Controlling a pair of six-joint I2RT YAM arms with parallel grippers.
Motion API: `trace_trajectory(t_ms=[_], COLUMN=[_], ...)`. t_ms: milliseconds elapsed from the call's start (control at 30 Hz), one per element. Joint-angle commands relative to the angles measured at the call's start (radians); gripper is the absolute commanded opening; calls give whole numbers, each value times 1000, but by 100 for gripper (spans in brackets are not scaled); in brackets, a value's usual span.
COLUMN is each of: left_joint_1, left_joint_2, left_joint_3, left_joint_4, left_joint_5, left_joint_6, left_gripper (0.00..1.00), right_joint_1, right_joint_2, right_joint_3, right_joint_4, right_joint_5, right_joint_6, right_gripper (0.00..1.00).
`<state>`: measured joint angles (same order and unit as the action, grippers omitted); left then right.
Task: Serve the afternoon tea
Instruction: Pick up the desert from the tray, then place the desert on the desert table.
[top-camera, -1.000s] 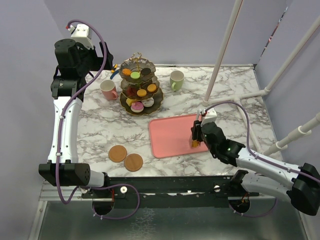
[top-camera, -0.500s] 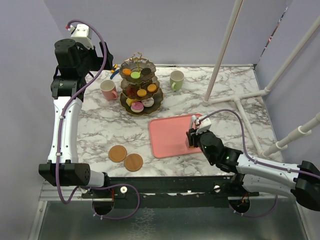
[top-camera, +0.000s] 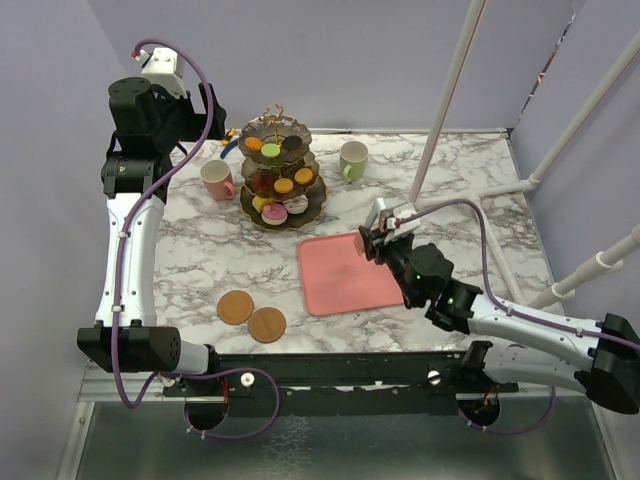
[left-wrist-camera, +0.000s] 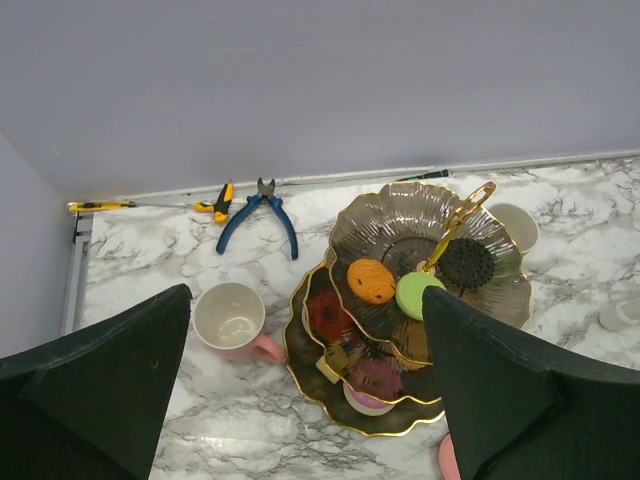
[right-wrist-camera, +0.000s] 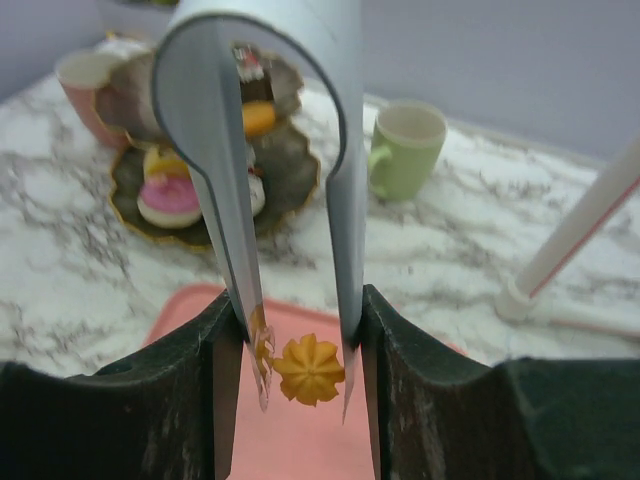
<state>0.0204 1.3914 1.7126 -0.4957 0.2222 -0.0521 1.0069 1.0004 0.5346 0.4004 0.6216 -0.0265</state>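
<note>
My right gripper (right-wrist-camera: 300, 335) is shut on a pair of silver metal tongs (right-wrist-camera: 205, 120), and a yellow flower-shaped cookie (right-wrist-camera: 310, 370) sits pinched between the tong tips above the pink tray (top-camera: 335, 280). The dark three-tier stand (top-camera: 283, 175) carries several colourful pastries. A pink mug (top-camera: 215, 178) stands left of it and a pale-green mug (top-camera: 352, 158) to its right. Two brown coasters (top-camera: 236, 306) (top-camera: 267, 324) lie near the front edge. My left gripper (left-wrist-camera: 310, 400) hangs open, high over the stand (left-wrist-camera: 420, 260) and the pink mug (left-wrist-camera: 232, 320).
Blue-handled pliers (left-wrist-camera: 262, 212) and a small yellow tool (left-wrist-camera: 222, 200) lie along the back wall. White pipe poles (top-camera: 440, 110) rise at the back right, with a foot (top-camera: 415, 200) close to my right gripper (top-camera: 380, 238).
My right gripper has risen off the tray's right side and moved back and left toward the stand, with the tongs still in it. The left arm has not moved.
</note>
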Motion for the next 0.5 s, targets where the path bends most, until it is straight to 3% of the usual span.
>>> trace_trajectory(t_ms=[0, 467], left_joint_1=[9, 9], left_joint_2=[-9, -25], left_joint_3=[26, -9], left_joint_4=[19, 19], left_joint_5=[18, 15], left_joint_6=[8, 6], left_gripper=[99, 99], right_joint_1=[-8, -275], right_joint_2=[97, 754], right_joint_3=[226, 1208], right_joint_4=[150, -118], right_joint_5=[-61, -529], right_joint_6=[-169, -190], right_gripper=[4, 5])
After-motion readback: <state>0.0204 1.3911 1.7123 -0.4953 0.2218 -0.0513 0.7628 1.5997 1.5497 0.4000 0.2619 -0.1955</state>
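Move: The right hand holds the tongs, with the orange dessert already clear of the tray. The stand's top plate lies some 20 cm ahead and 22 cm to its left, near its own height. The pink tray's middle is 5 cm ahead, 4 cm left and 18 cm below. The green mug stands about 27 cm ahead, 7 cm left and 14 cm lower. From the idle left hand, the top plate is roughly 7 cm ahead, 16 cm right and 15 cm down. Still pinching the orange flower-shaped dessert in the tongs, the right hand sweeps away from the tray, climbing about 25 cm while going some 14 cm forward and 9 cm left, in towards the stand and up above its top plate's height. Its fingers keep their hold on the tongs as the wrist tips up by some 20 degrees. ##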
